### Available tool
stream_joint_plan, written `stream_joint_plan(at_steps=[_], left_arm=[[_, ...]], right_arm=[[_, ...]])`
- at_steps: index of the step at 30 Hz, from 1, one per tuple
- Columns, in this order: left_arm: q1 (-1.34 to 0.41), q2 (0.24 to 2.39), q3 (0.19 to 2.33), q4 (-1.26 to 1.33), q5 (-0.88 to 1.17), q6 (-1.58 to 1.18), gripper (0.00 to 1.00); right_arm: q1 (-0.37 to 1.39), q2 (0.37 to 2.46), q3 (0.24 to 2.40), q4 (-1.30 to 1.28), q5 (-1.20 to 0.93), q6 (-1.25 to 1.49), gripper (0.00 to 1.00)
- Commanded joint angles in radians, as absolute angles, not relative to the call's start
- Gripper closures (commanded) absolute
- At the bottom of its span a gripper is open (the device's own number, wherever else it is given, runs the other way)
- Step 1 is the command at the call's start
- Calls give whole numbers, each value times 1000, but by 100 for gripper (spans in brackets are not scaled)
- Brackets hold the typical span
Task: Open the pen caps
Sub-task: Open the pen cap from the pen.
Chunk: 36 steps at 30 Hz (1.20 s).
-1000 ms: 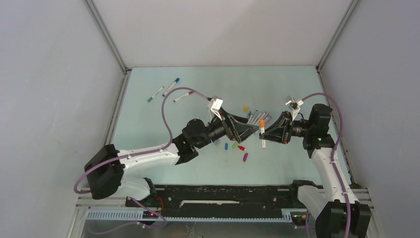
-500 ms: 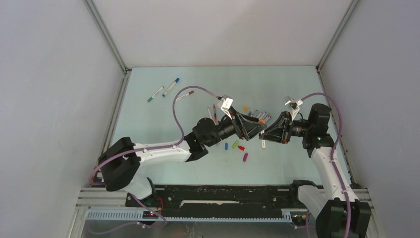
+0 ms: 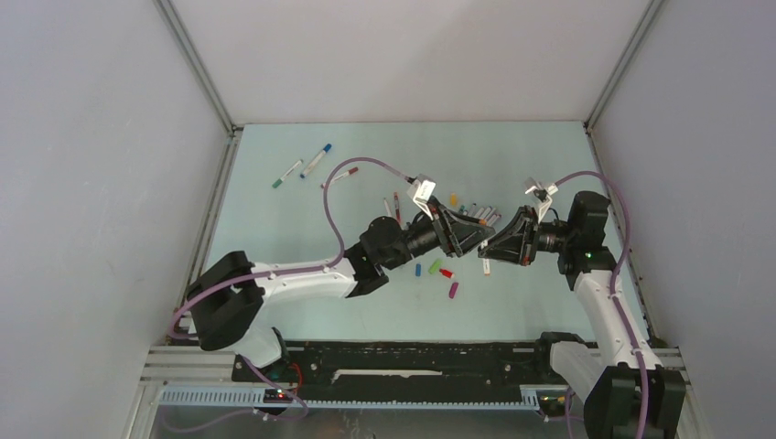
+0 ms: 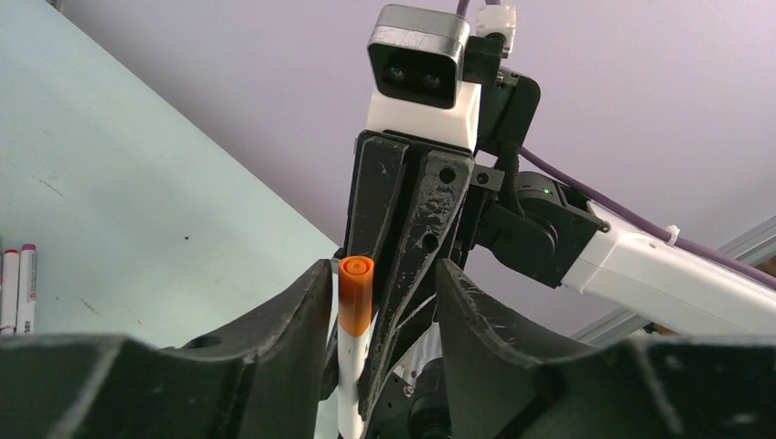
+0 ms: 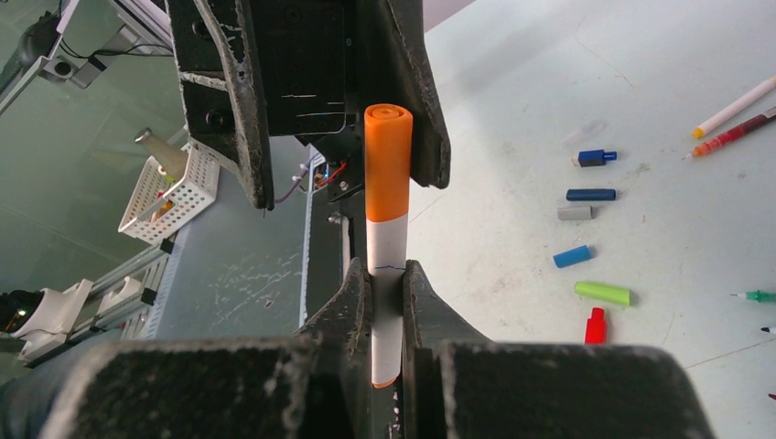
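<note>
My right gripper [image 5: 388, 273] is shut on the white barrel [image 5: 388, 242] of a pen, held upright above the table. The pen's orange cap [image 5: 388, 165] sticks out beyond the fingers. My left gripper [image 4: 382, 274] faces it with one jaw on each side of that orange cap [image 4: 355, 294]. The cap sits near one jaw, with a clear gap to the other. From above, both grippers meet at mid-table [image 3: 482, 240]. Loose pen caps lie below: blue [image 3: 418, 270], green [image 3: 435, 266], red [image 3: 446, 273], magenta [image 3: 453, 290].
Three capped pens [image 3: 316, 160] lie at the far left of the table. A bunch of pens [image 3: 482, 215] lies behind the grippers, and an orange cap [image 3: 453, 198] beside them. Grey enclosure walls stand on three sides.
My left arm has swung right to meet the right gripper, and its jaws have narrowed around the orange cap. The right gripper has kept hold of the pen almost in place.
</note>
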<state>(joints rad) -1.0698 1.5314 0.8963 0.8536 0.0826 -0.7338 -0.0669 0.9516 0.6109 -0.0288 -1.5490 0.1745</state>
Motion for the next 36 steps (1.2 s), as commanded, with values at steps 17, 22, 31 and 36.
stream_joint_plan(at_steps=[17, 22, 31, 36], left_arm=[[-1081, 1553, 1002, 843, 143, -697, 68], [-1081, 1558, 1022, 835, 169, -684, 90], [-1003, 1488, 1109, 791, 33, -513, 100], [-929, 1480, 1187, 825, -79, -441, 100]], right_arm=[[-58, 962, 611, -15, -1568, 165, 100], [-58, 972, 611, -13, -1571, 166, 100], [-36, 1008, 606, -30, -1609, 134, 100], [-29, 1003, 569, 58, -1638, 175, 100]])
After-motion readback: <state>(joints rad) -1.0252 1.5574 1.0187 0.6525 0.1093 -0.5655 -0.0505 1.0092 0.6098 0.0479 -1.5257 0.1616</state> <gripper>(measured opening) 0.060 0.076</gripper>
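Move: The orange marker's cap sits between the left hand's half-open fingers, about 1 cm to the hand point's right and 1 cm below it, nearer the lower finger. From the right hand, which still grips the barrel, the cap is some 6 cm ahead. On the table about 24 cm below the left hand lie the red cap, 5 cm left, and the green cap, 8 cm left and 2 cm ahead; the loose pens lie roughly 16 cm ahead and 5 cm right. The orange cap gets pinched by the left hand, which eases about 1 cm to the right and slightly down while its fingers close from half open. It then pulls forward about 2.5 cm, along the marker and away from the barrel's tail, tilting some 10 degrees. The right fingers keep their grip on the barrel, and that hand comes forward too, by some 1.5 cm. ##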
